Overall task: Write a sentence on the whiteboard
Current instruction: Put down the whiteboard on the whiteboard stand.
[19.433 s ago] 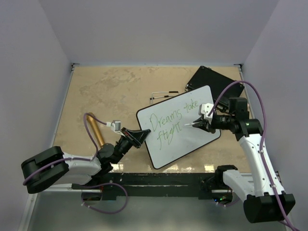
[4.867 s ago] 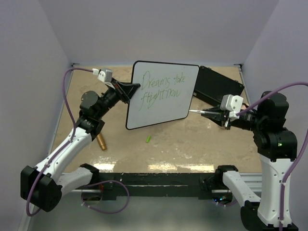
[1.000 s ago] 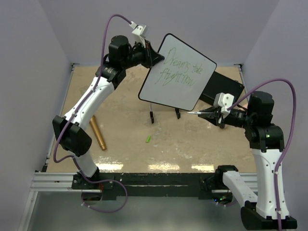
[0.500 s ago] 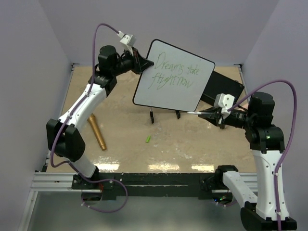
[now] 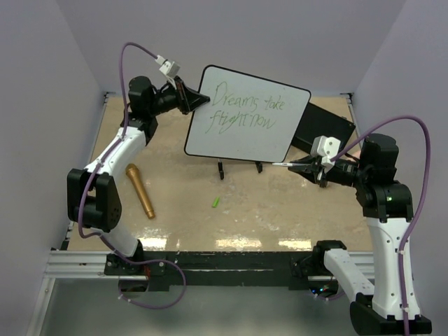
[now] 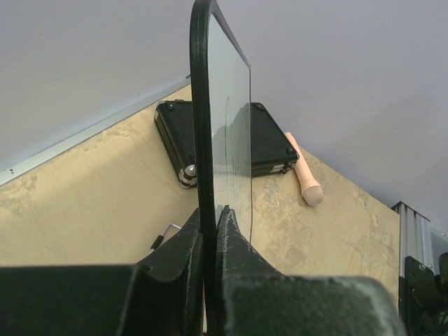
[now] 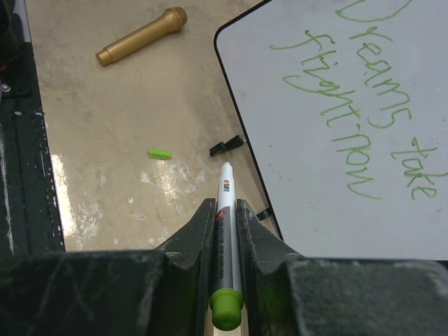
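The whiteboard [image 5: 246, 117] is upright over the back of the table, with "Dreams take flight now" on it in green. My left gripper [image 5: 198, 100] is shut on its left edge. In the left wrist view the whiteboard [image 6: 200, 126] shows edge-on, clamped between the jaws of the left gripper [image 6: 210, 218]. Its lower edge hangs just over two small black feet [image 5: 220, 170]. My right gripper [image 5: 308, 168] is shut on a white marker [image 7: 225, 203], right of the board. The marker's tip points at the whiteboard's [image 7: 350, 105] lower corner without touching it.
A gold microphone [image 5: 140, 190] lies at the left, and a green marker cap [image 5: 216, 202] lies mid-table. A flat black case [image 5: 323, 129] sits behind the whiteboard at the back right. A peach-coloured handle [image 6: 304, 178] rests beside the flat black case [image 6: 269, 143].
The left arm has swung the whiteboard down and to the left, from high and tilted to level just over the feet. The right arm and marker have risen.
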`<act>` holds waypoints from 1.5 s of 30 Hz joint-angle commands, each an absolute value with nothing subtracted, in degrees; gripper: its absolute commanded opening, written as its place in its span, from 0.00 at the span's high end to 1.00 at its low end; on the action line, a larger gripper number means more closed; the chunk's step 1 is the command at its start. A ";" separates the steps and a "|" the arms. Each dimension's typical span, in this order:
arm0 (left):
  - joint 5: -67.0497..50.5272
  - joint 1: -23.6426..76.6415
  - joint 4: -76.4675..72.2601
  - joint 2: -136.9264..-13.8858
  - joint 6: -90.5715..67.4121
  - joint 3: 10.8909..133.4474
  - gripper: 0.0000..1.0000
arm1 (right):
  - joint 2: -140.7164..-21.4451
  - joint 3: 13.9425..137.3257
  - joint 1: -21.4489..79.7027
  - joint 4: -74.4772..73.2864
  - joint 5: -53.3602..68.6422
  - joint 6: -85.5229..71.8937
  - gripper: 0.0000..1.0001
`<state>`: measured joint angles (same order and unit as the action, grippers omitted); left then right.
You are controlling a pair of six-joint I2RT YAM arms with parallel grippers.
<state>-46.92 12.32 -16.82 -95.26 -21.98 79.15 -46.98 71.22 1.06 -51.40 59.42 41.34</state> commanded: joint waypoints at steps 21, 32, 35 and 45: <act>-56.51 0.97 -48.77 -104.59 -13.36 58.80 1.00 | -47.02 71.02 1.23 -49.57 59.06 40.52 1.00; -58.54 -1.84 -56.08 -107.49 -13.36 55.28 1.00 | -47.37 71.10 1.14 -49.48 59.06 40.43 1.00; -57.92 -2.11 -55.99 -107.58 -12.05 54.32 1.00 | -47.37 71.10 1.14 -49.48 59.06 40.43 1.00; -55.81 -2.63 -55.63 -107.14 -9.40 52.03 0.89 | -47.02 70.93 1.14 -49.48 59.24 40.43 1.00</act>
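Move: The left hand holds the whiteboard by its left edge; the front hooks of the whiteboard stand lie centred some 24 cm below it, about 10 cm back and 14 cm to its right. On the table, the green cap lies roughly 22 cm back and 4 cm right of that hand, the black case about 6 cm ahead and 45 cm right. From the right hand, the stand hooks are some 16 cm ahead, 17 cm left and well below. Keeping its pinch, the left hand lowers the whiteboard about 15 cm towards the stand hooks, drawing left some 8 cm. ##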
